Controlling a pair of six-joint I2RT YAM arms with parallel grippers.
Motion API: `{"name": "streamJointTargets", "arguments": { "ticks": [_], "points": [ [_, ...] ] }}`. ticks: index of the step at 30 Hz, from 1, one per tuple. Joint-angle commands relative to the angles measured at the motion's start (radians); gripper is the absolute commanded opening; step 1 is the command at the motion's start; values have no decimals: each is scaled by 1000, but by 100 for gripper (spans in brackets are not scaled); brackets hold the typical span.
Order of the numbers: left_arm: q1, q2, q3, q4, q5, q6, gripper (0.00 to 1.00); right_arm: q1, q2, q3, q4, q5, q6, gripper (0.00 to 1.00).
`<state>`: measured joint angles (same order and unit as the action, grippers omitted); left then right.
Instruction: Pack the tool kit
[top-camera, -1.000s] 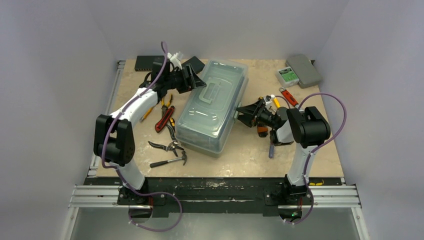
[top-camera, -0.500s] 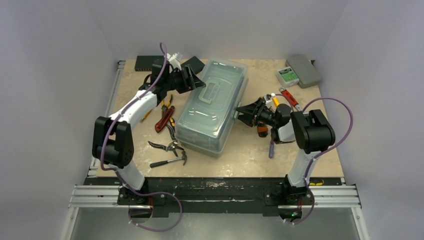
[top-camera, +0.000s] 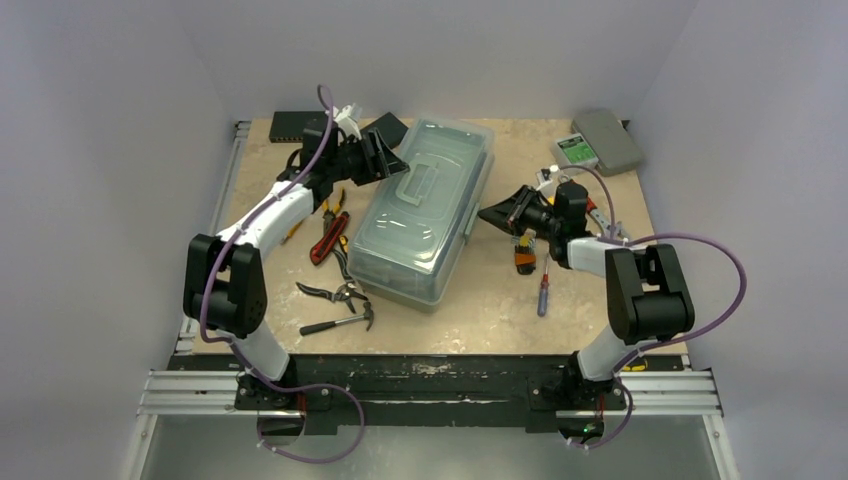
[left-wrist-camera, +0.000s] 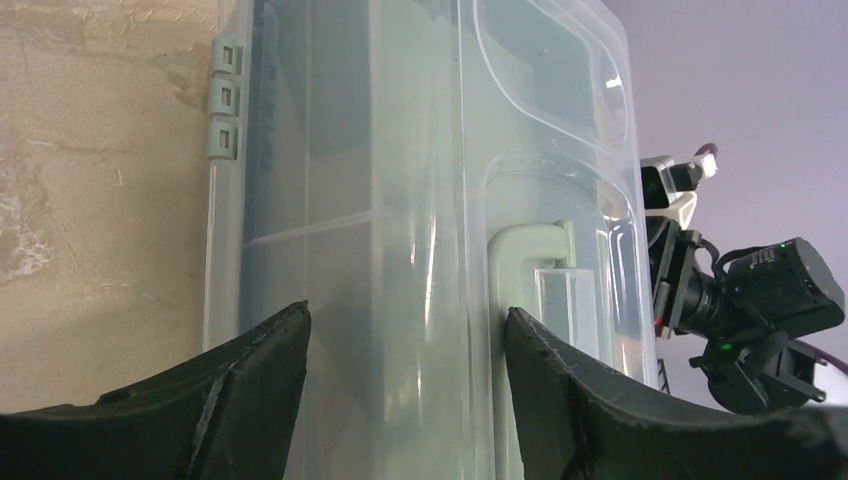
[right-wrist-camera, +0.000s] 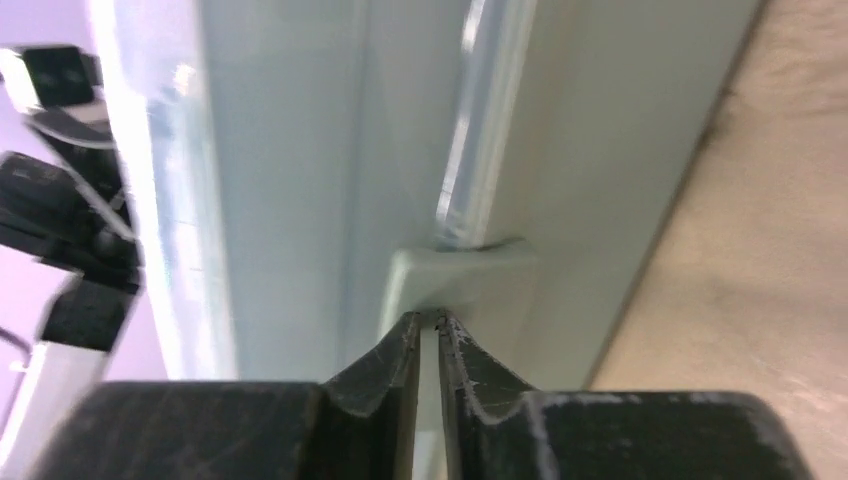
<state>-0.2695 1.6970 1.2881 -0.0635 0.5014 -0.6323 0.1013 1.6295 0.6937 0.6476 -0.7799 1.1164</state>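
The sage-green toolbox (top-camera: 425, 210) with its translucent lid down lies at the table's middle. My left gripper (top-camera: 393, 160) is open at its far left side. In the left wrist view the left gripper (left-wrist-camera: 405, 310) straddles the lid's edge, and the right finger (left-wrist-camera: 560, 390) is close beside the handle (left-wrist-camera: 530, 265). My right gripper (top-camera: 490, 213) is shut, its tips (right-wrist-camera: 427, 318) touching the green latch (right-wrist-camera: 465, 275) on the box's right wall. Loose on the table lie red pliers (top-camera: 328, 238), shears (top-camera: 335, 292), a hammer (top-camera: 340, 320) and a screwdriver (top-camera: 542, 295).
A flat grey case (top-camera: 612, 140) and a small green-white box (top-camera: 576, 150) lie at the back right. Flat black boxes (top-camera: 295, 123) sit at the back left behind my left arm. An orange-black tool (top-camera: 524, 255) lies under my right wrist.
My right arm has swung outward and its gripper has closed, moving farther back along the toolbox's right wall to the latch. The left gripper has stayed at the lid.
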Motion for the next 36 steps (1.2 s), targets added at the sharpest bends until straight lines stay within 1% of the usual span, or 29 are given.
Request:
{"name": "streamJointTargets", "arguments": {
  "ticks": [1, 2, 3, 4, 6, 7, 9, 12, 17, 23, 28, 29, 30, 32, 33, 34, 36],
  "points": [
    [-19, 52, -61, -189, -25, 31, 66, 20, 15, 3, -162, 80, -94, 34],
    [-19, 50, -61, -192, -25, 32, 67, 21, 15, -11, -132, 76, -86, 54],
    [-19, 47, -61, -196, -23, 32, 70, 21, 17, -27, -95, 72, -77, 70],
    [-19, 40, -61, -200, -25, 32, 74, 21, 21, -34, -72, 64, -72, 81],
    [-19, 17, -68, -206, -32, 31, 84, 21, 35, -41, -37, 47, -61, 93],
    [-18, 3, -74, -204, -36, 30, 87, 21, 38, -43, -20, 37, -56, 98],
    [-19, -29, -82, -205, -55, 33, 91, 21, 39, -42, -7, 24, -54, 99],
    [-18, -67, -62, -241, -121, 52, 97, 21, 25, -38, -14, 17, -71, 99],
    [-20, -82, 84, -406, -238, 128, 100, 21, -31, -26, -67, 20, -127, 99],
    [-37, -175, 104, -478, -408, 166, 100, 21, -148, 9, -242, 87, -260, 99],
    [-63, -250, 101, -518, -538, 195, 100, 21, -258, 3, -310, 162, -326, 98],
    [-66, -272, 89, -510, -543, 199, 100, 21, -283, -4, -313, 177, -336, 98],
    [-62, -292, 64, -487, -519, 197, 100, 21, -305, -15, -309, 192, -343, 98],
    [-24, -317, 1, -407, -433, 155, 100, 22, -348, -55, -269, 238, -332, 99],
    [2, -314, -21, -367, -376, 138, 100, 23, -370, -83, -226, 251, -319, 99],
    [17, -302, -27, -362, -331, 139, 100, 23, -389, -125, -164, 264, -309, 99],
    [18, -273, -14, -366, -249, 181, 100, 23, -432, -205, -45, 279, -310, 99]
  ]
}}
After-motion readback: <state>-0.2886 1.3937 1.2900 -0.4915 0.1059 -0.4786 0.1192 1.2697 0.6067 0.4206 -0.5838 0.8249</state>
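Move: The left fingers already straddle the toolbox lid's edge, its handle about 4 cm right and 3 back at hand height; on the table, 18 cm below, the pliers lie 14 left, 8 back, the red knife 15 left, 13 back. The right hand's shut tips are at the latch, 2 cm left, 1 back, 3 below; the brush is 9 right, 10 back, 13 down. Left hand opens, leaves lid leftward 8 cm and back; right opens, dips beside latch, then rises about 7 cm. ##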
